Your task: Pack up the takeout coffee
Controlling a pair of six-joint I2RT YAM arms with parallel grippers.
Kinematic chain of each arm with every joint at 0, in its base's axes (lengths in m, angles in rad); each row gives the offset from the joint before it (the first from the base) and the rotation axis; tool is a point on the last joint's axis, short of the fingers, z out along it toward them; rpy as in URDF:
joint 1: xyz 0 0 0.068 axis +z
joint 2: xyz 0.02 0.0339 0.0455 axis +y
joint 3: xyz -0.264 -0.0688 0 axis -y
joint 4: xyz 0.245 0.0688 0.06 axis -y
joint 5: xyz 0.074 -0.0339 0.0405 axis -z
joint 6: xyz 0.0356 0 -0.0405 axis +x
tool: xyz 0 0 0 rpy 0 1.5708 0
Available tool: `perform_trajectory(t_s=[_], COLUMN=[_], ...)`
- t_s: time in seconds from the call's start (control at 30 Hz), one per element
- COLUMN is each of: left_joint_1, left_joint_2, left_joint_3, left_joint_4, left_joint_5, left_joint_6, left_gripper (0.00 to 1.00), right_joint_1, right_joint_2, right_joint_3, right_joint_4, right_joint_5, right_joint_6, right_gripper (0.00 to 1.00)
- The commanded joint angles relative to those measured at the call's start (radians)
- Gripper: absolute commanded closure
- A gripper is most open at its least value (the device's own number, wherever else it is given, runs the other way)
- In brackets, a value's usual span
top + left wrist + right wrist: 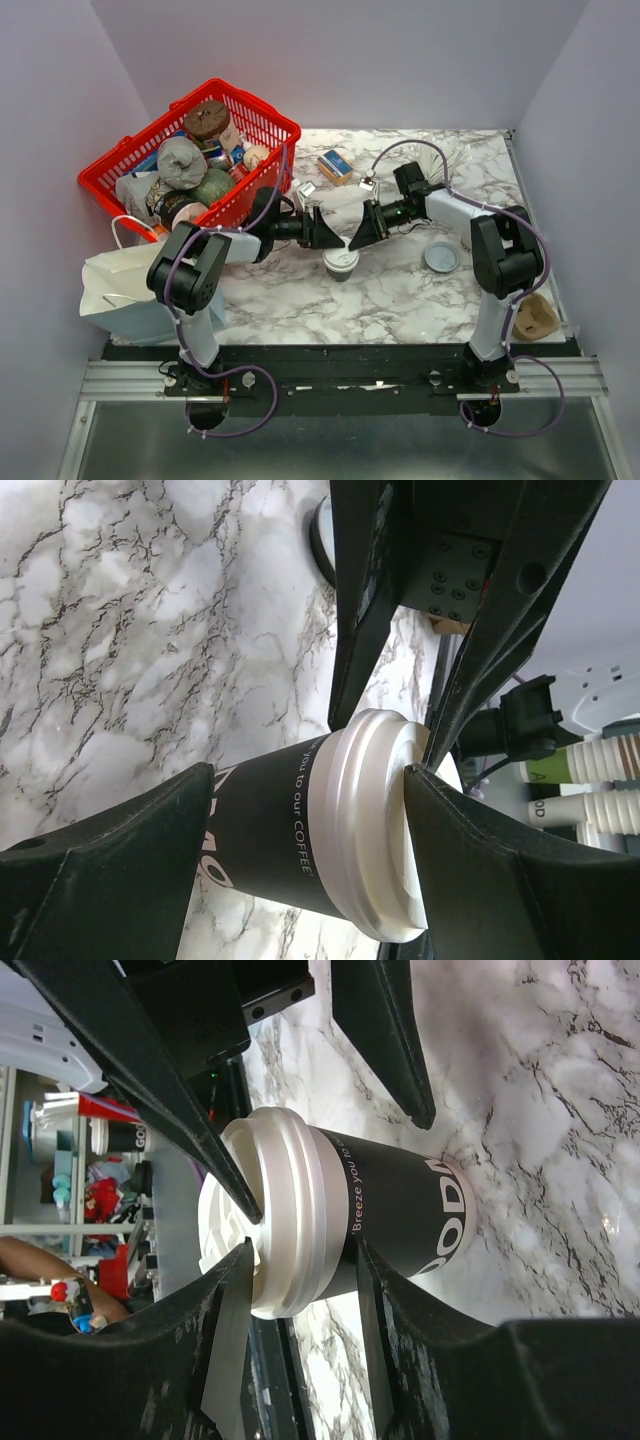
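The takeout coffee [341, 263], a black cup with a white lid, stands upright on the marble table [400, 300] between the two arms. My left gripper [332, 238] comes in from the left and is open wide. In the left wrist view its upper fingertip [412, 777] rests on the lid top, and the lower finger sits beside the cup's base. My right gripper [356, 238] comes in from the right. In the right wrist view its jaws [303, 1248] bracket the lid rim, one tip on the lid top, the other against the body just under the lid.
A red basket [275, 118] full of groceries stands at the back left, with a white paper bag [120, 285] in front of it. A loose lid disc [441, 257] lies right of the cup. A small box [336, 165] sits behind, and a brown cardboard piece [535, 318] at the right edge.
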State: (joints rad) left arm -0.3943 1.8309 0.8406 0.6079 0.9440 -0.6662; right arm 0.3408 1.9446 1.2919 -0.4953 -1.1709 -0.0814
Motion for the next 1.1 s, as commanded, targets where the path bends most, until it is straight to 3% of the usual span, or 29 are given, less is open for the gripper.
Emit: perform_trajectory(t_s=[0.0,0.3,0.6,0.7,1.07], left_joint_1=[0.026,0.029,0.032,0.034,0.037], left_joint_2=[0.059,0.177,0.196,0.133,0.001], left_joint_3=[-0.046,-0.103,-0.106,-0.091,-0.078], left_joint_4=[0.123,0.421,0.405,0.362,0.290], left_joint_5=[-0.042,-0.001,-0.010,0.013,0.058], left_joint_6=[-0.019,-0.098,0.007,-0.003,-0.078], left_gripper=[0.18,0.20,0.20,0.19,0.14], right_joint_1=[0.021,0.021,0.021,0.017,-0.011], right_joint_2=[0.013,-0.004,0.001,-0.053,-0.124], right_joint_3=[-0.074,-0.138,-0.132,-0.088,0.118], right_joint_4=[0.122,0.239,0.302,0.276,-0.081], right_joint_5=[0.065,0.096,0.087,0.057,0.001], right_joint_6=[0.026,0.037,0.034,0.006,-0.241], right_gripper=[0.49,0.49,0.47,0.42,0.21])
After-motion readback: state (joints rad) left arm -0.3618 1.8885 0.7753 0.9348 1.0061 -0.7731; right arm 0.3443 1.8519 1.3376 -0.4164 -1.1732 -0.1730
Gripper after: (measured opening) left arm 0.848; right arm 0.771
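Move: Around the lidded coffee cup's far side sit both hands, upper finger over the lid. The cup's middle is about 3 cm back, 1 cm right and 2 cm below the left hand. From the right hand it is roughly 3 cm back, 2 cm left and 3 cm below, with a round dish some 20 cm right and level fore and aft. The blue box lies about 19 cm ahead of the left hand and level sideways. Keeping both upper fingers on the lid's far part, the hands barely shift at first, the left fingertips tipping up about 8 degrees. The right hand then comes free, opening wider as it rises nearly 5 cm, edges 2 cm forward and rolls its front side up some 15 degrees. The left hand stays around the lid and eases up about 1 cm at the end. ##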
